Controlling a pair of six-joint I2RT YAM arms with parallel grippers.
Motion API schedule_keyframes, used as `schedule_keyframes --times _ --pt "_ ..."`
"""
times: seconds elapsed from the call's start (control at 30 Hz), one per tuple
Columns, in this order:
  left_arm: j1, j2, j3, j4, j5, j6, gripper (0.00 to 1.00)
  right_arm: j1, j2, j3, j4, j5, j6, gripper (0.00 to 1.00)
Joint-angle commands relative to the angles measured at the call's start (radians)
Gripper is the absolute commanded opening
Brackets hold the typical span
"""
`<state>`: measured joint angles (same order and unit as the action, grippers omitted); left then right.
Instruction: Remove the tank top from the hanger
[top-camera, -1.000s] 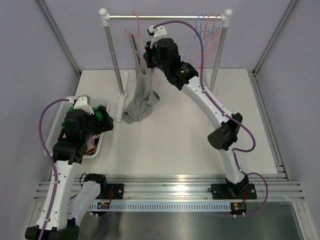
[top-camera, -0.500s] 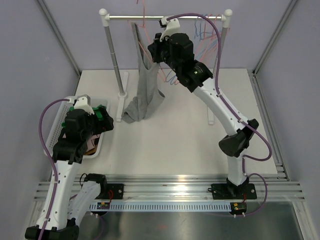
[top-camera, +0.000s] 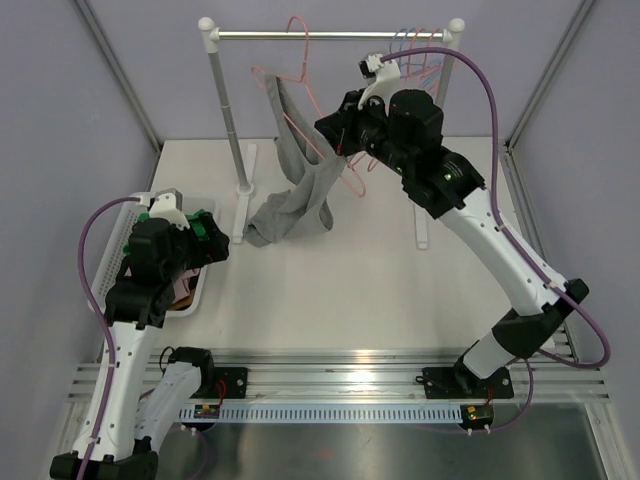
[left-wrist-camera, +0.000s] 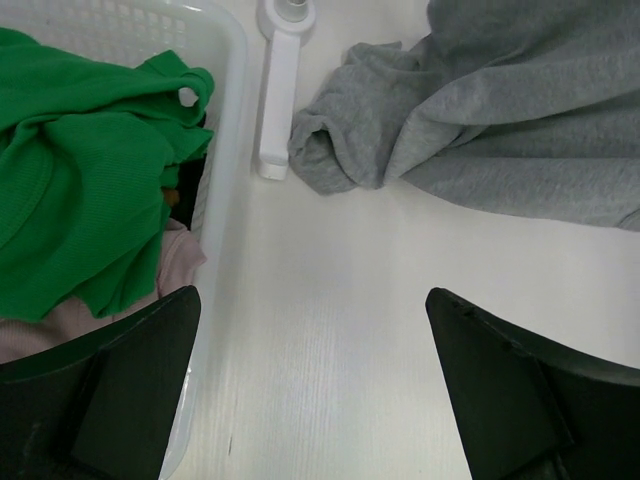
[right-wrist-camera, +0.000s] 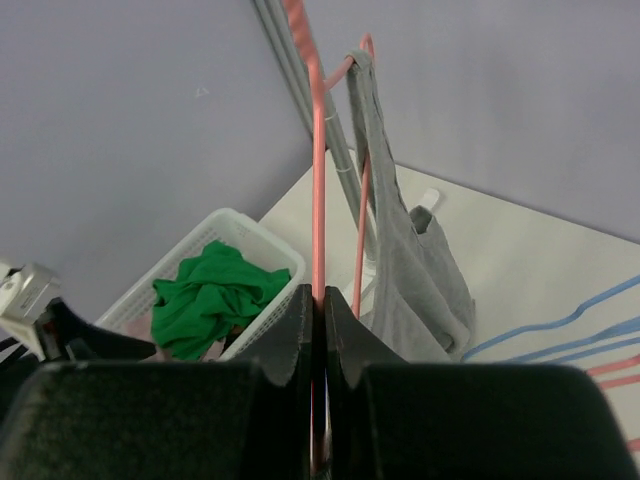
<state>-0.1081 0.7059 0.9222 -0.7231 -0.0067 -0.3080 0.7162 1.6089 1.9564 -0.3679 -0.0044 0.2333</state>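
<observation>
The grey tank top (top-camera: 290, 195) hangs by one strap from the left end of a pink hanger (top-camera: 305, 75); its lower part lies bunched on the table. My right gripper (top-camera: 337, 133) is shut on the hanger's wire below the hook and holds it tilted near the rail. The right wrist view shows the jaws pressed together (right-wrist-camera: 320, 300) on the pink hanger (right-wrist-camera: 318, 170), with the tank top (right-wrist-camera: 410, 265) draped just right of it. My left gripper (top-camera: 205, 245) is open and empty over the table (left-wrist-camera: 312, 300), near the tank top's folds (left-wrist-camera: 480, 110).
A clothes rack with rail (top-camera: 330, 35), left post (top-camera: 225, 110) and foot (left-wrist-camera: 280, 90) stands at the back. Several blue and pink hangers (top-camera: 415, 45) hang at its right end. A white basket (top-camera: 140, 205) holds a green garment (left-wrist-camera: 90, 160) under my left arm.
My right arm has swung right and raised, carrying the pink hanger rightward along the rail. The tank top's hanging part has been dragged right with it. The left arm has not moved.
</observation>
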Motion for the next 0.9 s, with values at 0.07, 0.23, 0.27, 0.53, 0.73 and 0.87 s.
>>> schedule_keyframes --times 0.07,0.23,0.27,0.53,0.73,0.87 --pt "-0.004 -0.04 -0.003 0.126 0.193 0.023 0.99 0.008 -0.213 -0.099 -0.006 -0.103 0.054 0.0" --pt "-0.046 -0.075 0.009 0.234 0.336 -0.069 0.99 0.011 -0.422 -0.316 -0.039 -0.212 0.095 0.0" --pt "-0.067 -0.074 0.018 0.27 0.347 -0.1 0.99 0.011 -0.453 -0.35 -0.042 -0.23 0.103 0.0" --pt "-0.431 -0.014 0.075 0.467 0.216 -0.129 0.99 0.009 -0.795 -0.669 -0.089 -0.276 0.169 0.0" --pt "-0.685 0.13 0.104 0.574 0.055 -0.062 0.99 0.009 -0.972 -0.787 -0.144 -0.299 0.221 0.0" --pt "-0.855 0.216 0.11 0.631 -0.125 -0.005 0.99 0.009 -1.027 -0.804 -0.196 -0.285 0.23 0.0"
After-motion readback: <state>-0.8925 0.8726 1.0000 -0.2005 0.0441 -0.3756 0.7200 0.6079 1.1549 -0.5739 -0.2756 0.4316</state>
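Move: The grey tank top's free shoulder strap, draped on the pink hanger pinched by the right hand, is about 10 cm ahead of that hand, 12 cm left and level with it. The remaining hangers are roughly 12 cm ahead and 14 cm right of it. From the open left hand, the strap lies some 23 cm ahead, 15 cm right and 22 cm higher; the basket's middle is about 8 cm ahead, 14 cm left and 18 cm below. Right hand, still pinching the hanger, draws back 24 cm and right; open left swings 23 cm right, rising, strapward. ##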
